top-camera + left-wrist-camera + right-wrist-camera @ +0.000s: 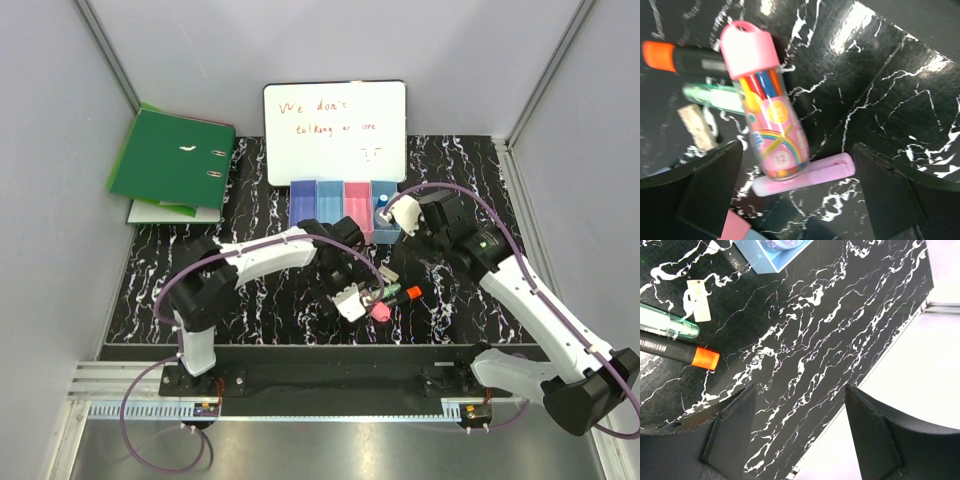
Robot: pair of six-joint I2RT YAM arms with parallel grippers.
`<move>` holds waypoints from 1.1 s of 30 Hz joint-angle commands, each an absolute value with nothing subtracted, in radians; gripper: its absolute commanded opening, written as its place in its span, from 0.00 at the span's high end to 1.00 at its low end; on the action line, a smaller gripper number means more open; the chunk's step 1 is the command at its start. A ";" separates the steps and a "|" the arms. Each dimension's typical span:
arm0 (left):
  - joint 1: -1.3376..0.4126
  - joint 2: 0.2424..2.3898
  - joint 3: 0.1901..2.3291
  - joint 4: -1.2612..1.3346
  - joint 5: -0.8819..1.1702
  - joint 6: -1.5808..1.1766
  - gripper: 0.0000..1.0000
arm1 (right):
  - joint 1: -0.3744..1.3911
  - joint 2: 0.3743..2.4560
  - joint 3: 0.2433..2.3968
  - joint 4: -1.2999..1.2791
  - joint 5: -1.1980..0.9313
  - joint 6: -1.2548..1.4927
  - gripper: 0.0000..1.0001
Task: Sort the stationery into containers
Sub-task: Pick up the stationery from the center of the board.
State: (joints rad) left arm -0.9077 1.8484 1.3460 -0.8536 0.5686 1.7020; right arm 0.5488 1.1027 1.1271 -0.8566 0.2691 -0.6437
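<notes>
The stationery lies in a small heap on the black marbled table. A pink-capped tube with a rainbow label (767, 107) rests across a lilac marker (825, 172). Beside them are a green highlighter (715, 97) and an orange highlighter (685, 57). My left gripper (797, 195) hovers open just above the heap (385, 300), its fingers either side of the tube's lower end and the marker. The containers (345, 205) stand in a row before the whiteboard. A blue-capped bottle (383, 203) sits in the rightmost bin. My right gripper (800, 430) hangs open and empty by that bin (772, 255).
A beige tag-like piece (699, 301) lies near the highlighters. A pink and light-blue object (732, 227) shows at the left wrist view's bottom edge. A green ring binder (172, 160) lies at the back left. The whiteboard (335, 130) leans behind the bins. The table's right edge (880, 360) is close.
</notes>
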 commanded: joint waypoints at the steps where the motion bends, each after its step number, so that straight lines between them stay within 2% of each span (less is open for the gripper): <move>1: -0.908 1.904 1.439 -0.893 0.523 1.602 0.01 | 0.546 1.060 1.158 -0.813 0.259 -0.677 0.22; 9: -0.919 2.014 1.577 -0.945 0.517 1.506 0.01 | 0.546 1.032 1.152 -0.805 0.261 -0.689 0.22; 15: -0.930 2.028 1.568 -0.956 0.509 1.496 0.02 | 0.546 1.022 1.151 -0.784 0.264 -0.699 0.22; 19: -0.939 2.043 1.563 -0.959 0.497 1.480 0.06 | 0.546 1.019 1.147 -0.775 0.262 -0.696 0.22; 20: -0.939 2.051 1.569 -0.959 0.497 1.474 0.08 | 0.546 1.017 1.144 -0.773 0.262 -0.695 0.22; 25: -0.940 2.069 1.572 -0.962 0.492 1.445 0.35 | 0.546 1.008 1.135 -0.762 0.268 -0.696 0.22; 28: -0.940 2.071 1.569 -0.962 0.489 1.439 0.42 | 0.546 1.008 1.138 -0.756 0.271 -0.689 0.22; 31: -0.940 2.077 1.578 -0.959 0.492 1.422 0.54 | 0.546 1.012 1.141 -0.750 0.276 -0.680 0.22; 33: -0.940 2.083 1.583 -0.953 0.486 1.401 0.72 | 0.546 1.015 1.140 -0.744 0.281 -0.676 0.22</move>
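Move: The pink-capped pen tube lies on the table right by the left gripper, its middle some 3 cm to the right, 2 cm back and about 5 cm below. From the left gripper, the pink highlighter is about 3 cm left and 1 cm ahead, the green highlighter 6 cm right and 1 cm back, and the orange-capped marker 9 cm right and 2 cm back. From the right gripper, the tube is about 16 cm left, 11 cm back and 19 cm below. Bring the left gripper down about 4 cm onto the pen tube, first easing a couple of centimetres forward and right, then back a little, while rolling its left side up and turning it counter-clockwise, roughly 20 degrees in all. Close the fingers from wide open onto the tube's sides, nearer its uncapped end. Meanwhile lift the empty right gripper some 3 cm, tipping it slightly up. ##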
